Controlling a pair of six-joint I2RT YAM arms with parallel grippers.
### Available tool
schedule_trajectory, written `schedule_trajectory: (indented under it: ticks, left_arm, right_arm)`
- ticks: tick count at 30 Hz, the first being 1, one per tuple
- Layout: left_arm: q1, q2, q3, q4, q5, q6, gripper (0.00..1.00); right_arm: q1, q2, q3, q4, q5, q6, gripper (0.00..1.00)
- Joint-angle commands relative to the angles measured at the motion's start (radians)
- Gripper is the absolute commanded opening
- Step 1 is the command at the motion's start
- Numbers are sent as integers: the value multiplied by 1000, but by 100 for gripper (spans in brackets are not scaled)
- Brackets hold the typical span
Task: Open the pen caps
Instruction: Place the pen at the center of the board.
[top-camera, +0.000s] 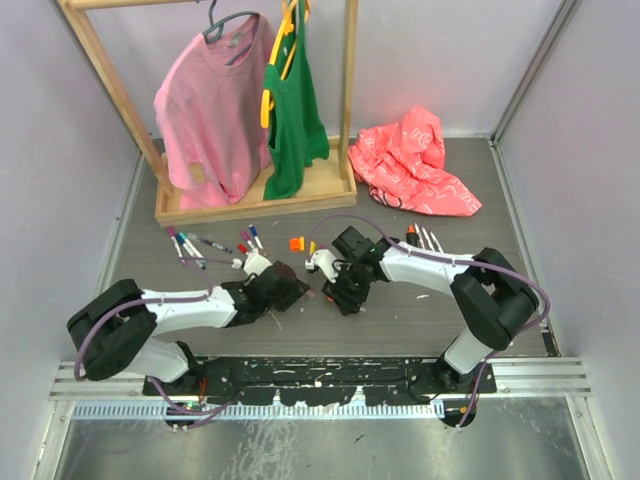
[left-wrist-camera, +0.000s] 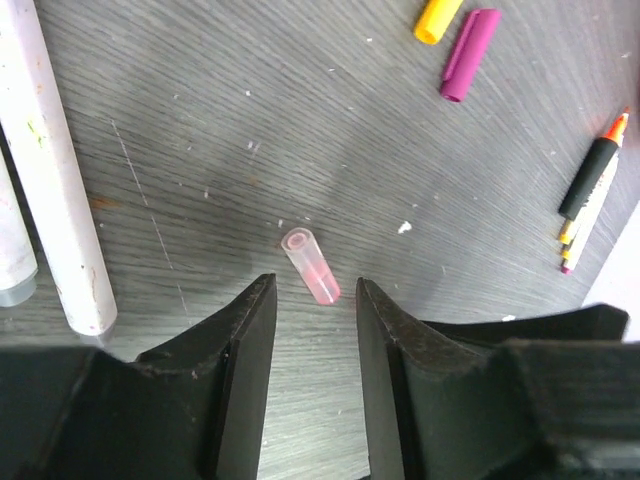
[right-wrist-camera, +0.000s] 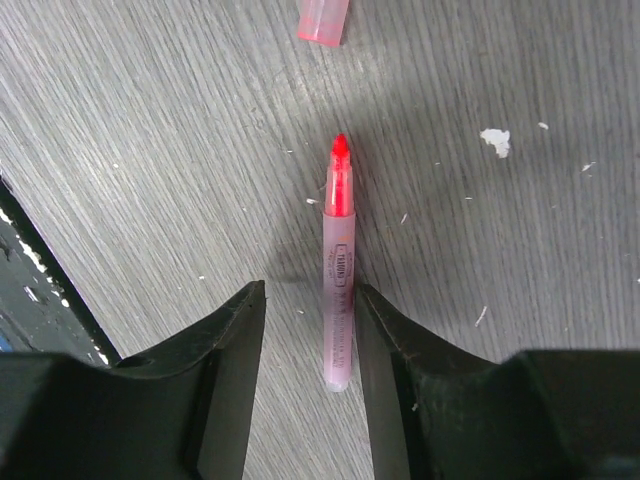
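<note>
A translucent pink pen cap (left-wrist-camera: 310, 266) lies loose on the grey table, just past the tips of my left gripper (left-wrist-camera: 315, 287), which is open and empty. My right gripper (right-wrist-camera: 310, 290) is open too. An uncapped pink pen (right-wrist-camera: 338, 270) with a red tip lies flat on the table between its fingers, close against the right finger (right-wrist-camera: 385, 340), with a gap to the left one. The same pink cap (right-wrist-camera: 323, 22) lies beyond the pen's tip. In the top view both grippers (top-camera: 296, 288) (top-camera: 338, 293) meet low over the table's middle.
White pen barrels (left-wrist-camera: 55, 170) lie to the left of my left gripper. A yellow cap (left-wrist-camera: 438, 18), a purple cap (left-wrist-camera: 470, 52) and a black pen with an orange tip (left-wrist-camera: 592, 180) lie further out. More pens (top-camera: 190, 245) (top-camera: 425, 238), an orange cap (top-camera: 296, 243), a wooden clothes rack (top-camera: 250, 195) and a red bag (top-camera: 415, 165) lie behind.
</note>
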Motion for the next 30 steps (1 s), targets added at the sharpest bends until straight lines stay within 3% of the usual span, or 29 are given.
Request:
schedule_trajectory:
  ticks: [1, 10, 18, 30]
  left_arm:
    - [-9, -94, 0, -42, -57, 56, 40]
    - [-10, -208, -16, -82, -62, 179, 46]
    - [-10, -346, -30, -140, -106, 396, 49]
    - [-9, -615, -102, -197, -158, 653, 67]
  right_arm:
    - [-11, -12, 50, -12, -18, -1, 48]
    - [-27, -23, 62, -22, -60, -8, 50]
    - [-40, -19, 70, -23, -67, -11, 51]
    - [-71, -61, 83, -28, -118, -14, 51]
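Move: The pink cap lies just under my left fingertips, roughly 1 cm ahead, 1 cm right and 2 cm below. From that hand the nearest white pen is about 7 cm left and 2 cm ahead, the purple cap some 10 cm ahead and 4 cm right, the red pen 9 cm right and 1 cm back. My right hand has the red pen's middle 1 cm to its left, level fore and aft, some 2 cm below; the pink cap is 9 cm left and 2 cm ahead. I lift my left hand almost straight up off the pink cap, then keep climbing while swinging left over the white pens, nearly 9 cm up and 6 cm left in all. On the way the wrist tips its fingers up out of their downward slant by some 25 degrees, and they spread wider. My right hand, still open astride the red pen, eases only a little up and forward. ##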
